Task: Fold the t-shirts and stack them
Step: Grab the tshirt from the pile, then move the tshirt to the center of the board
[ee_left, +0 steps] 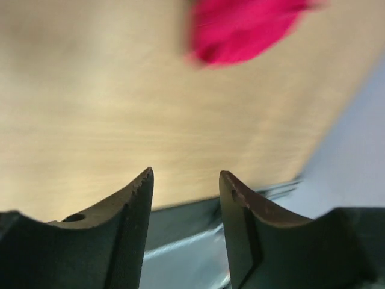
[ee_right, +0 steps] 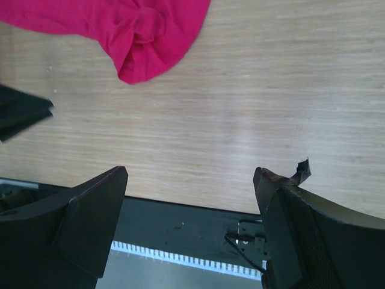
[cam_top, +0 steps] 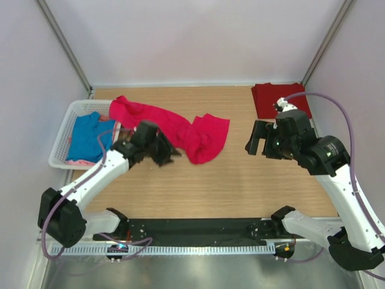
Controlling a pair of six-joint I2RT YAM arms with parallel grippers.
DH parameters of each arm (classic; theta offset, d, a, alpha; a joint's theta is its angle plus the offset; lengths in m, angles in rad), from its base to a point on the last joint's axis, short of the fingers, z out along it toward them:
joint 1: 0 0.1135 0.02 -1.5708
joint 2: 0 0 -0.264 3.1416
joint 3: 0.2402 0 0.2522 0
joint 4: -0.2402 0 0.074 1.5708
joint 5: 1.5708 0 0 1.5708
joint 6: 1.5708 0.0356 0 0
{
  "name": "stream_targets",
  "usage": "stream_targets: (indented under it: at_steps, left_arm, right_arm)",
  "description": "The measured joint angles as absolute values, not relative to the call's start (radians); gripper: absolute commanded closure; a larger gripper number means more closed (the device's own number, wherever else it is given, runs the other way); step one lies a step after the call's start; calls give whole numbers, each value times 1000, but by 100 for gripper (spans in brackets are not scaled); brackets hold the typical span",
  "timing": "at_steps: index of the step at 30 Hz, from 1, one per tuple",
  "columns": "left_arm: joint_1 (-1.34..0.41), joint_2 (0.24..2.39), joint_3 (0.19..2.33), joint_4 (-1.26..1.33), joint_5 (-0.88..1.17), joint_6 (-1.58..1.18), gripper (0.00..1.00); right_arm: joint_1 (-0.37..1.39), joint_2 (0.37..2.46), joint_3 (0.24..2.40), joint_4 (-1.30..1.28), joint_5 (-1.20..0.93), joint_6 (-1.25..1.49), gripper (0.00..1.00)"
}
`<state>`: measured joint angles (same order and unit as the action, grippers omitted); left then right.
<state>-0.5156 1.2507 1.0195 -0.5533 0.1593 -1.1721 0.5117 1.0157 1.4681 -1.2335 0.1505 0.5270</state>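
A bright pinkish-red t-shirt (cam_top: 180, 129) lies crumpled in a long strip from the basket's rim to mid-table. It also shows in the left wrist view (ee_left: 240, 30) and the right wrist view (ee_right: 138, 30). A darker red t-shirt (cam_top: 271, 99) lies folded at the back right. A blue t-shirt (cam_top: 87, 135) fills the basket, with pale pink cloth (cam_top: 78, 161) under it. My left gripper (cam_top: 171, 155) (ee_left: 186, 174) is open and empty, just in front of the pinkish-red shirt. My right gripper (cam_top: 255, 139) (ee_right: 191, 171) stands wide open and empty, to the right of that shirt.
A white lattice basket (cam_top: 60, 141) stands at the left edge of the wooden table. White walls enclose the table on three sides. A black base plate (cam_top: 192, 232) runs along the near edge between the arm bases.
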Motion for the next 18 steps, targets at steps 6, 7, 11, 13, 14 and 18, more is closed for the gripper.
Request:
stream_targets:
  at_steps: [6,7,11,13,14,18]
  left_arm:
    - [-635,1018,781,-781,83,-1231,19]
    - [-626,971,794,-796,53,-1227,17]
    - [-510,949,893,-807,1,-1155,16]
    - [-420,1041,942,-799,9,-1088,17]
    - [-381,1118,973,-801,14,-1056,18]
    - [-302,1465,1158,-808,3,-936,18]
  right_arm:
    - [512,1002,1261,-1189,109,532,19]
    - [511,1026,1231,-1172,106,540,22]
    - [512,1182,1187,-1067,102,573,27]
    - [511,1306,1195,-985,131,592,30]
    - [508,1371,1210,-959,149,602,30]
    - [473,1637,1323,-857,202,636,38]
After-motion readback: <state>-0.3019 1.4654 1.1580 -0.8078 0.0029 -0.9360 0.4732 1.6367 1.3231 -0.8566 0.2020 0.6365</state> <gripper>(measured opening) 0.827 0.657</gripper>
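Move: Ahead of the open right hand lies the pink t-shirt's bunched right end, about 18 cm forward, 17 cm to its left and 27 cm below. The red cloth lies some 39 cm ahead of that hand and 16 cm to its right, about 26 cm lower. For the left hand, the t-shirt's middle is about 15 cm ahead, 3 cm left and 16 cm down, with the white bin some 11 cm ahead, 40 cm left and 13 cm lower. Dropping about 18 cm towards the pink t-shirt's right end, the right hand swings some 12 cm forward and a little left, tipping further down and narrowing its fingers by roughly a third. The empty left hand first carries on about 10 cm back and down, then reverses forward and left towards the shirt, rising, then sinking again as it rolls and opens wide. ##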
